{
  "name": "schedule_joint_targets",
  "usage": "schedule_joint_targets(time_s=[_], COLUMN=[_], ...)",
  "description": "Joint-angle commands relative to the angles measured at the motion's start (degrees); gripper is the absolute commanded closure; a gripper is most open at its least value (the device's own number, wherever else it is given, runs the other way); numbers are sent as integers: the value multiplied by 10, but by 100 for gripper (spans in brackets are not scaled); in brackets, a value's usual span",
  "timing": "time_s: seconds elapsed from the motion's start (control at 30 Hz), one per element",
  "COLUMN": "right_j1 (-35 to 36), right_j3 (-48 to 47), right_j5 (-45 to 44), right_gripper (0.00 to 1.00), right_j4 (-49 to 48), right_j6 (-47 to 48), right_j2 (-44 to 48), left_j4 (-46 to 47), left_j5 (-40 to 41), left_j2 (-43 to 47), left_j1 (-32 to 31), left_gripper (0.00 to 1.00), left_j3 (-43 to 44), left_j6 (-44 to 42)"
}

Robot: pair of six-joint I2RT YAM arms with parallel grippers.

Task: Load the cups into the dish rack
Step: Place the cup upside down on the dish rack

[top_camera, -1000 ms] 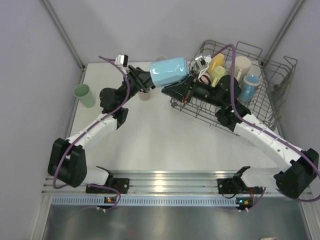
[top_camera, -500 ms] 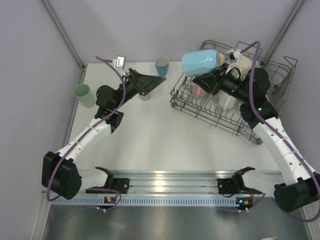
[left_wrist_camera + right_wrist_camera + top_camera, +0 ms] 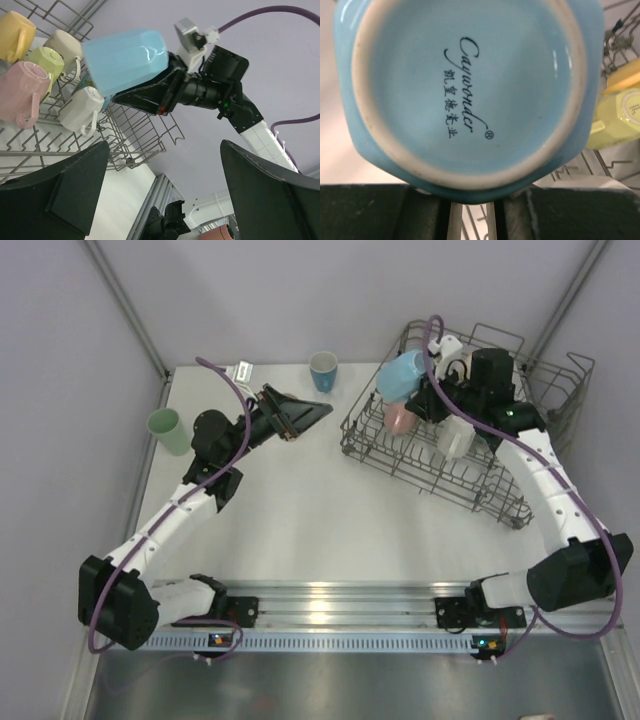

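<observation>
My right gripper (image 3: 422, 392) is shut on a light blue cup (image 3: 400, 373) and holds it over the far left corner of the grey wire dish rack (image 3: 478, 492). The cup's base (image 3: 465, 85) fills the right wrist view, just above the right gripper (image 3: 475, 202). From the left wrist, the same cup (image 3: 125, 60) hangs tilted above the rack (image 3: 135, 135). Yellow (image 3: 15, 32), lime (image 3: 45, 65), cream (image 3: 67, 45), pink (image 3: 20, 92) and white (image 3: 80, 107) mugs sit in it. My left gripper (image 3: 312, 412) stands open and empty, left of the rack.
A teal cup (image 3: 322, 370) stands upright at the table's far edge, between the two grippers. A mint green tumbler (image 3: 168, 430) stands at the left edge. Purple cables loop over both arms. A pale yellow cup (image 3: 620, 115) lies in the rack beside the held cup.
The left gripper opened and let go of the light blue cup. The right arm carried the cup right and back, over the rack.
</observation>
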State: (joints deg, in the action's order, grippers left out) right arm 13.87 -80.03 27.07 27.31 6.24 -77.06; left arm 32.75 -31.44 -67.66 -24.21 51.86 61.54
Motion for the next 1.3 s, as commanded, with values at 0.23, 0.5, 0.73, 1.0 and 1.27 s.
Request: schedule_joint_targets(time_s=[0.23,0.5,0.73,1.0,1.27], right_j1=[-3,-25,-55,-55,-50], right_j3=[-34,-22,-74,-85,-69], right_j5=[17,104,152,167,153], right_gripper=[100,100,100,100,100], right_j4=[27,41,106,165,165], right_j6=[280,380,467,508,522], right_j2=[-44,-74,-121,-157,-170], left_j4=[-59,-70,-93,-108,-111], left_j5=[17,15,24,28,33], left_j2=[35,43,60,67,73], left_j1=[0,5,7,9,12], left_gripper=[2,2,2,2,2], left_j3=[12,13,10,4,-4], left_j6=[-63,-68,-85,-93,-97])
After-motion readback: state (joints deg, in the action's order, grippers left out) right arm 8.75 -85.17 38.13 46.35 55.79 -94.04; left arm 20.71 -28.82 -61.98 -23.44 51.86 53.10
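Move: Some 9 cm to the right of the right hand, about level with it and 20 cm below, is the free spot in the rack for the held blue cup. The pink cup stands 5 cm ahead, 3 cm right and 19 cm below the hand, the white cup about 17 cm right and level, and the green cup 10 cm ahead and 11 cm right. From the left hand the spot is about 7 cm ahead, 25 cm right and 28 cm below. Lowering the blue cup into the front left of the rack, the right hand sinks about 12 cm, quickly at first and then more slowly, drifting a little to the right. It swings some 30 degrees counter-clockwise while rolling its left side down about 25 degrees, so the fingers point more leftward and downward; they keep their grip on the cup. ##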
